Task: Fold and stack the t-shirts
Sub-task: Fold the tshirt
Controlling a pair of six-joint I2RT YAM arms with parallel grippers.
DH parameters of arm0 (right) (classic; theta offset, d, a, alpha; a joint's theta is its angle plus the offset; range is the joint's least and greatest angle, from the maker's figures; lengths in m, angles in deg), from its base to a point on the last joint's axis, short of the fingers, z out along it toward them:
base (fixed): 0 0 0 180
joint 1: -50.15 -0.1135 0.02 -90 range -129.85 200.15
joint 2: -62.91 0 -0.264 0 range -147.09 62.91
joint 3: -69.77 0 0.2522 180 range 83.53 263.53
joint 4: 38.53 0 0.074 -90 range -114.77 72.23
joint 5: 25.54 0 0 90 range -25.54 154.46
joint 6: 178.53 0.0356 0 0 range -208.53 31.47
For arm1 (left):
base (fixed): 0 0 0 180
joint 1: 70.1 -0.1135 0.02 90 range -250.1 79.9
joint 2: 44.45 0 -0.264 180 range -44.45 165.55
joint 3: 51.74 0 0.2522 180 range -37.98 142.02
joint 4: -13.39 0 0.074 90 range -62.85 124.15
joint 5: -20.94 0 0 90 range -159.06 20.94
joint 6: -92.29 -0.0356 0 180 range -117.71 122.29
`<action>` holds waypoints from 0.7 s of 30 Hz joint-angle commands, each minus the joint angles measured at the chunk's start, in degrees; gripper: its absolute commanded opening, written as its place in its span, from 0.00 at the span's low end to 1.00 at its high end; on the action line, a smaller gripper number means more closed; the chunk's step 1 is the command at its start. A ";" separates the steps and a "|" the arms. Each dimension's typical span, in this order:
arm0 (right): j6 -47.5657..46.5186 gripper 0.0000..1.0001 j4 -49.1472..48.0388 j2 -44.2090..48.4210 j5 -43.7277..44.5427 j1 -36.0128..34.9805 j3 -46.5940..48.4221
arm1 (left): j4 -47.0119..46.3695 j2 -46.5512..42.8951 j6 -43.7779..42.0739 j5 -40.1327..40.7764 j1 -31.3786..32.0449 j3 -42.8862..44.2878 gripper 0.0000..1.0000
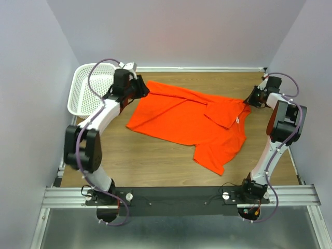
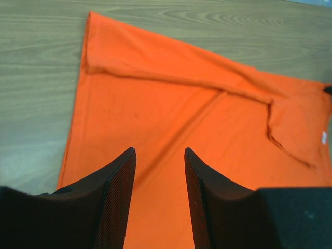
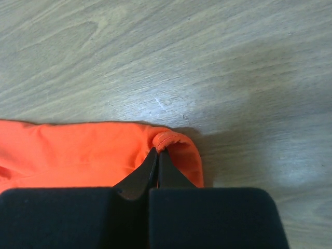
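The orange-red t-shirt [image 1: 181, 120] lies spread on the wooden table, partly folded, with a small white tag [image 1: 236, 120] near its right side. My left gripper [image 1: 144, 89] hovers at the shirt's far left corner. In the left wrist view it [image 2: 160, 151] stands open over the t-shirt [image 2: 171, 104], with nothing between its fingers. My right gripper [image 1: 249, 101] is at the shirt's far right corner. In the right wrist view it [image 3: 157, 150] is shut on a stitched edge of the t-shirt [image 3: 78, 150].
A white perforated basket [image 1: 85, 92] stands at the back left, just behind the left arm. Bare wooden table [image 1: 155, 161] lies in front of the shirt. Grey walls close in at the back and both sides.
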 commanded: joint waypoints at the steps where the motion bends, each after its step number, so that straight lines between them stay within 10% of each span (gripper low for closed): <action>1: -0.44 0.00 -0.90 -2.08 -1.99 0.13 1.93 | 6.50 13.00 4.93 11.18 0.10 10.28 0.51; 21: -0.18 0.01 -0.90 -2.00 -3.83 0.13 1.75 | 9.15 37.63 8.89 11.63 0.10 31.65 0.52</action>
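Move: Ahead of the half-open left hand, the near-left sleeve end of the flattened t-shirt, folded along its far edge, lies about 17 cm farther out, practically in line sideways and some 18 cm lower. The white basket stands roughly 27 cm to the left hand's left and 13 cm ahead. The loose flap on the shirt lies about 35 cm to its right, level with it. From the right hand, which already pinches the shirt's far right corner, that sleeve end is about 50 cm left and 11 cm ahead. Swooping down and forward together towards the sleeve end, the left hand sinks about 12 cm and reaches out some 11 cm, its fingers tipping about 15 degrees further down and turning a little counter-clockwise. The drop comes first; then it creeps ahead almost level above the cloth, fingers still half open. The right hand stays put, keeping its pinch on the far right corner. ##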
